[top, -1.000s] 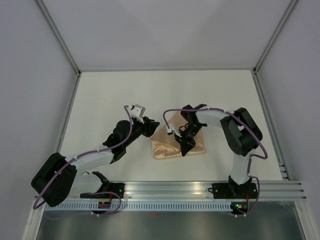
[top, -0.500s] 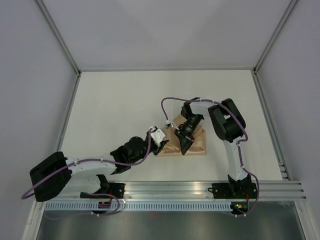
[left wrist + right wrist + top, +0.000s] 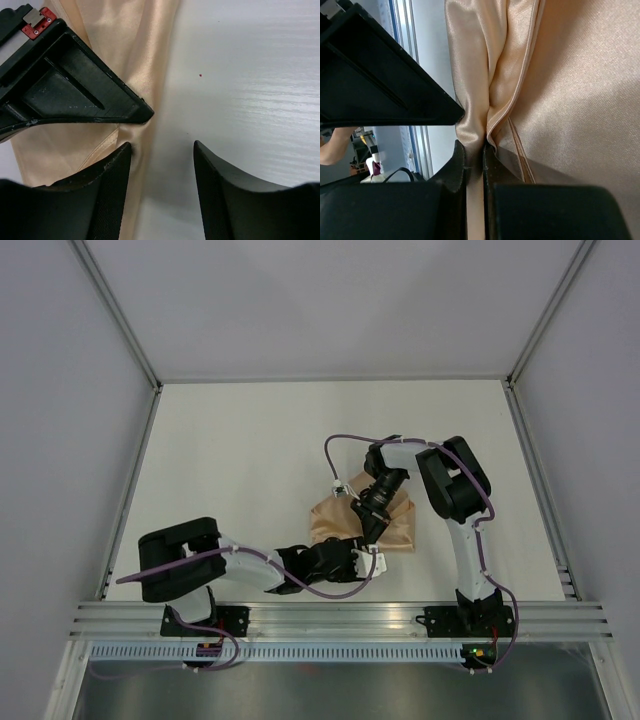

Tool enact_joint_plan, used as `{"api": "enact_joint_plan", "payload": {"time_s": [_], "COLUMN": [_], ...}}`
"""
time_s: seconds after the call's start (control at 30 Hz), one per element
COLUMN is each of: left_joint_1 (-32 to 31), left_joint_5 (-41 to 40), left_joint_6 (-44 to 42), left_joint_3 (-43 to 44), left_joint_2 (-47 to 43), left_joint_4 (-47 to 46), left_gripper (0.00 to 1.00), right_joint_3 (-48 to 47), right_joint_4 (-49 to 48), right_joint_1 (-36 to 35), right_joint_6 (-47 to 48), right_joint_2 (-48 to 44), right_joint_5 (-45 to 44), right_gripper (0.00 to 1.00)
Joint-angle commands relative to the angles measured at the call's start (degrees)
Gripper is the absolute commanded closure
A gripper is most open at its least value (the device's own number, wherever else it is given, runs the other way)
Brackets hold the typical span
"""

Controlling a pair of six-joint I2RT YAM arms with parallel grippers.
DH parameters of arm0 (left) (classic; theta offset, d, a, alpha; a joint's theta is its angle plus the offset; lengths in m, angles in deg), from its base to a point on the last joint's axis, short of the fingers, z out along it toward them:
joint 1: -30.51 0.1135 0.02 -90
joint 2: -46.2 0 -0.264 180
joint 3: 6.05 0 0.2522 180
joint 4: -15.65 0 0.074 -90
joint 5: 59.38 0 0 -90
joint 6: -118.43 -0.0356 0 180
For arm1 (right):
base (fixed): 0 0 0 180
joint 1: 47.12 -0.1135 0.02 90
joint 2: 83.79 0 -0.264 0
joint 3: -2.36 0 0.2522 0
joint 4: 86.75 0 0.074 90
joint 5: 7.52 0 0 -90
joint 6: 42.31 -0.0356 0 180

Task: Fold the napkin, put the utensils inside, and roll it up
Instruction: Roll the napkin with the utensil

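The peach-orange napkin (image 3: 395, 525) lies bunched on the white table a little right of centre. My right gripper (image 3: 370, 534) reaches down onto the middle of its front part and is shut on a raised fold of the cloth (image 3: 474, 125); the rest of the napkin (image 3: 570, 75) spreads to the right in the right wrist view. My left gripper (image 3: 362, 546) lies low at the napkin's near edge and is open. One of its fingers (image 3: 107, 175) rests at the napkin's hem (image 3: 135, 50), the other stands over bare table. The right gripper's finger (image 3: 75, 90) sits just ahead of it. No utensils are in view.
Bare white table (image 3: 240, 440) spreads to the left and back of the napkin. Grey enclosure walls (image 3: 60, 420) stand on three sides. An aluminium rail (image 3: 340, 618) carrying both arm bases runs along the near edge, close behind the left arm.
My left arm has swung from the napkin's left side round to its near edge, now lying low along the rail, and its jaws have widened. The right gripper stays shut on the fold.
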Motion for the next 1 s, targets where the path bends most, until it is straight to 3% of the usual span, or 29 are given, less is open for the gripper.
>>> {"api": "enact_joint_plan", "payload": {"time_s": [0.0, 0.3, 0.5, 0.9, 0.97], "left_joint_1": [-0.35, -0.44, -0.44, 0.79, 1.23], "left_joint_5": [-2.36, -7.45, -5.7, -0.7, 1.15], "left_joint_6": [-5.37, -9.24, -10.74, -7.84, -6.96], "left_joint_3": [2.27, 2.09, 2.88, 6.22, 6.48], "left_joint_2": [3.18, 6.88, 8.54, 8.81, 8.55], "left_joint_4": [-3.26, -7.4, -4.86, 2.44, 4.11], "left_gripper": [0.41, 0.44, 0.46, 0.95, 0.98], "right_joint_3": [0.12, 0.03, -0.4, -0.32, -0.14], "right_joint_4": [-7.55, -7.37, -7.02, -6.75, -7.02], "right_joint_1": [0.62, 0.7, 0.79, 0.97, 1.14], "right_joint_6": [2.15, 2.06, 2.06, 1.98, 1.54], "right_joint_2": [3.04, 3.31, 3.66, 3.4, 2.87], "right_joint_5": [-8.64, -8.64, -8.56, -7.85, -7.15], "right_gripper": [1.0, 1.0, 1.0, 0.99, 0.97]}}
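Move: The near rolled edge of the napkin lies about 3 cm ahead of the half-open left fingers, roughly 2 cm to their right and 1 cm lower. The right gripper's tips, already shut on that roll, are some 3 cm ahead and 3 cm to the right of the left hand. The napkin's unrolled part spreads out beyond, its middle about 10 cm ahead and 1 cm left. The right hand has the roll between its fingers. Forward first, about 3 cm, with a smaller shift of some 2 cm to its right and a slight sinking, the left hand comes over the rolled edge right beside the right gripper, its wrist rolling about 10 degrees. Only then do its half-open fingers close and pinch the roll. The right hand stays in place, still pinching the roll. ##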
